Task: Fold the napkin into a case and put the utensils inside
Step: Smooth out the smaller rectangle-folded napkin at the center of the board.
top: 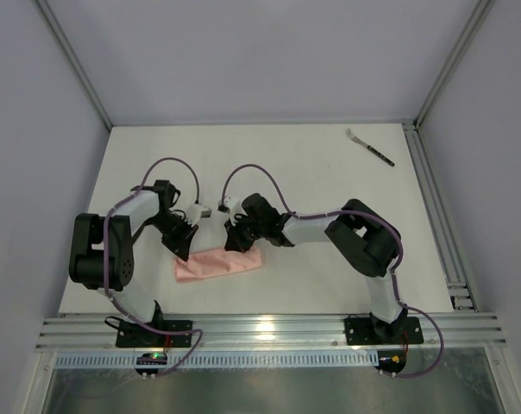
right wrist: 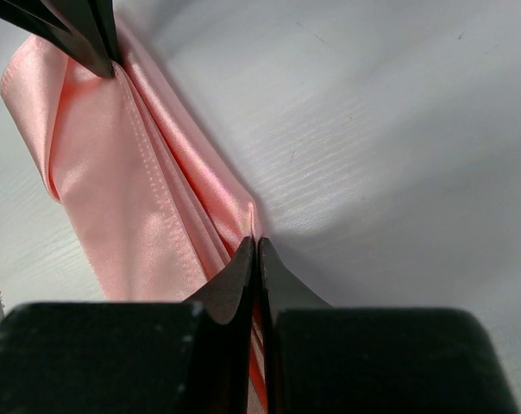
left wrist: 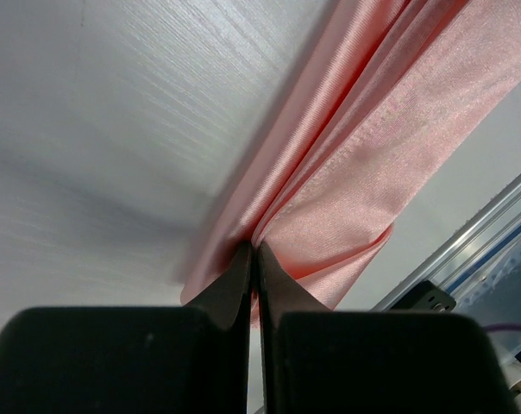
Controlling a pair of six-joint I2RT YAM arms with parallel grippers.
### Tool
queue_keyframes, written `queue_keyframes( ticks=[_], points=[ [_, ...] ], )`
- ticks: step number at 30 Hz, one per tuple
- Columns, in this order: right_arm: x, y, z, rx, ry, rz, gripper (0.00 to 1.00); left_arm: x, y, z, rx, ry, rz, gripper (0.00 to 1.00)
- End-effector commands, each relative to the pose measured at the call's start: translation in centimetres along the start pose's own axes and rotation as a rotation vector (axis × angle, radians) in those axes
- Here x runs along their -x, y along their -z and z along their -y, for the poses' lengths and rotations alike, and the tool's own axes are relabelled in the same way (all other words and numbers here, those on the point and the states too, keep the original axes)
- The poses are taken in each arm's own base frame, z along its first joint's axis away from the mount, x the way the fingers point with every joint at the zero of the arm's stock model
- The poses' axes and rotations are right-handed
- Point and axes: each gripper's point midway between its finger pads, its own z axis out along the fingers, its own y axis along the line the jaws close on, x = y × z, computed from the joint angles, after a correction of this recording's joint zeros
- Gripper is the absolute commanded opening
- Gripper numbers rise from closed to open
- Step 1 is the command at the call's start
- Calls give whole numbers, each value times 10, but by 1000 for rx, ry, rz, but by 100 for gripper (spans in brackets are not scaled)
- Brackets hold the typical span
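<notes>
The salmon-pink napkin point(top: 219, 263) lies folded into a narrow oblong strip near the table's front, between the two arms. My left gripper point(top: 184, 247) is at its left end, shut on a pinch of the cloth's far edge point(left wrist: 254, 250); the napkin point(left wrist: 355, 164) fans out beyond the tips. My right gripper point(top: 241, 245) is at the strip's right part, also shut on the far edge point(right wrist: 255, 246) of the napkin point(right wrist: 114, 181). The left fingers point(right wrist: 79, 30) show at the cloth's other end. The fork point(top: 370, 147) lies alone at the far right corner.
An aluminium rail point(top: 435, 207) runs along the table's right side and another rail point(top: 269, 328) along the near edge, holding both arm bases. White walls enclose the back and sides. The near rail point(left wrist: 480, 237) lies close beyond the napkin's end.
</notes>
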Motion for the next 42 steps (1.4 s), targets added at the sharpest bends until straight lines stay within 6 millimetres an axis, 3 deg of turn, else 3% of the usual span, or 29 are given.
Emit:
queue_keyframes(
  ticks=[1, 4, 5, 8, 11, 16, 17, 20, 23, 28, 38, 42],
  points=[
    [-40, 7, 9, -67, -26, -116, 4, -5, 9, -9, 59, -30, -5, 0],
    [-35, 8, 8, -65, -29, -106, 13, -6, 7, -9, 50, -32, -11, 0],
    [-31, 8, 7, -67, -29, -97, 26, -5, 6, -8, 44, -31, -9, 0],
    [0, 17, 7, -103, -17, -41, 46, -5, 4, -6, 23, -33, -13, 0],
    [32, 31, 12, -164, -8, 4, 52, -5, 4, -7, 25, -44, -15, 0],
    [63, 60, 12, -204, -1, 74, 57, -6, 5, -9, 35, -59, -17, 0],
    [63, 65, 13, -219, 0, 79, 57, -6, 4, -8, 34, -61, -19, 0],
    [34, 79, 10, -237, -37, 45, 57, -7, 3, -9, 38, -62, -22, 0],
    [20, 85, -8, -199, -59, 53, 57, -9, 2, -10, 40, -68, -26, 0],
    [12, 70, -34, -127, -35, 30, 57, -10, 0, -9, 32, -64, -26, 0],
    [-19, 42, -18, -122, -106, -57, 57, -10, 1, -8, 36, -65, -26, 0],
    [-34, 36, -22, -76, -120, -95, 58, -7, 0, -8, 30, -62, -17, 0]
  ],
)
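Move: The right hand's closed fingertips are on the far edge of the folded napkin. From them the napkin's middle lies about 7 cm left and 5 cm back, and its right end roughly 6 cm right and 3 cm back. The left gripper, shut on the napkin's far edge near its left end, is some 16 cm left and 2 cm back. From the left hand the napkin's middle is about 9 cm right and 2 cm back. Cloth lies about 1 cm below both hand points. Letting go of the napkin's far edge, the right hand opens a little over halfway, swings right and slightly forward while rising about 6 cm, then comes back and down over the right end with fingers spread, stopping some 4 cm right and 3.5 cm back of its start. The left fingers stay shut on the cloth and draw it about 1 cm left. ##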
